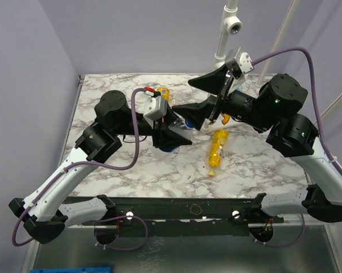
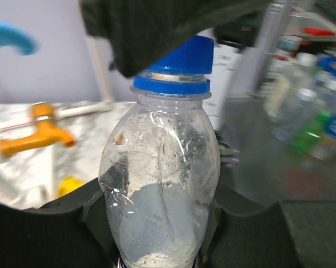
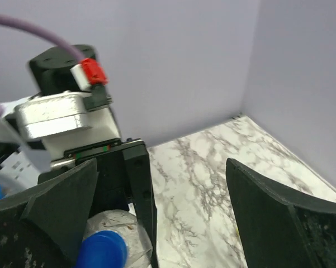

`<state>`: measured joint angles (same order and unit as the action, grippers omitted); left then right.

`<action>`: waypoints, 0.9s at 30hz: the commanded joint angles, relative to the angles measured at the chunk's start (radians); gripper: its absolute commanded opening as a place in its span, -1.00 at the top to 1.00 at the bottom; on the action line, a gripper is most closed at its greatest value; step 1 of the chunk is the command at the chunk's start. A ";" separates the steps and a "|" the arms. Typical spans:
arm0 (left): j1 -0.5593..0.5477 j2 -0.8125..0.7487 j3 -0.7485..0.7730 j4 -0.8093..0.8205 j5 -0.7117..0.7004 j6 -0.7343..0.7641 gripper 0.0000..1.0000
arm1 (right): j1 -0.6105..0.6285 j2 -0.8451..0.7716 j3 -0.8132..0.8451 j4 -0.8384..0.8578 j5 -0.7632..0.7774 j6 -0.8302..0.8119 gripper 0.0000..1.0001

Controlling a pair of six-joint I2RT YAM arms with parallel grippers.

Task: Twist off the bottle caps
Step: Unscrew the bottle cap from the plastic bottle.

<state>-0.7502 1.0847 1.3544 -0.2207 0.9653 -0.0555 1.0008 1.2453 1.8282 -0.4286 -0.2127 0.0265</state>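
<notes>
My left gripper [image 2: 159, 209] is shut on a clear bottle [image 2: 156, 167], its dark fingers pressed to both sides of the body. The blue cap [image 2: 179, 58] sits on the bottle's neck. My right gripper [image 3: 162, 223] stands wide open beside that cap [image 3: 103, 251], which lies by its left finger [image 3: 61, 206] and not between the jaws. In the top view the right gripper [image 1: 182, 96] spreads above the left gripper [image 1: 172, 136]. A yellow-orange bottle [image 1: 217, 149] lies on the marble table [image 1: 262, 165]. Another one [image 1: 163, 91] lies behind the left arm.
A yellow cap [image 2: 70, 184] sits on the end of an orange bottle [image 2: 36, 137] lying on its side. A white camera pole [image 1: 227, 31] rises at the back. Purple walls close in the table on the left, back and right.
</notes>
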 commanded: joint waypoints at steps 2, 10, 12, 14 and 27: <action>0.000 -0.003 -0.012 0.056 -0.482 0.079 1.00 | -0.002 0.010 0.028 0.039 0.354 0.113 -0.96; 0.001 -0.002 -0.018 0.124 -0.628 0.060 1.00 | -0.002 0.043 0.045 -0.002 0.374 0.192 -0.89; 0.001 -0.002 -0.014 0.128 -0.617 0.028 1.00 | -0.002 0.049 0.042 0.000 0.379 0.201 -0.82; 0.001 -0.002 -0.010 0.129 -0.616 0.026 1.00 | -0.002 0.053 0.034 0.010 0.380 0.208 -0.76; 0.000 -0.004 -0.002 0.128 -0.566 0.020 1.00 | -0.001 0.070 0.020 0.063 0.346 0.233 0.43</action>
<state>-0.7494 1.0859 1.3418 -0.1135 0.3805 -0.0204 1.0000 1.3128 1.8534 -0.4000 0.1360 0.2504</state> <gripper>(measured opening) 0.460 0.367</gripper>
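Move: The blue cap of the plastic bottle is about 7 cm back from the right hand point, 2 cm to its right and 3 cm lower, just outside the open rear finger. The bottle body, held in the left fingers, is some 7 cm back, 2 cm left and 12 cm below the right hand. From the left hand the same cap is roughly 9 cm up and 4 cm right, level fore and aft. Keep the left grip on the bottle body and swing it about 10 cm forward, turning some 35 degrees counter-clockwise and rising slightly, to bring the cap to the right gripper. Meanwhile take the open right gripper about 6 cm forward, turn it clockwise and tip it down a little, then shut its fingers around the cap's sides. ##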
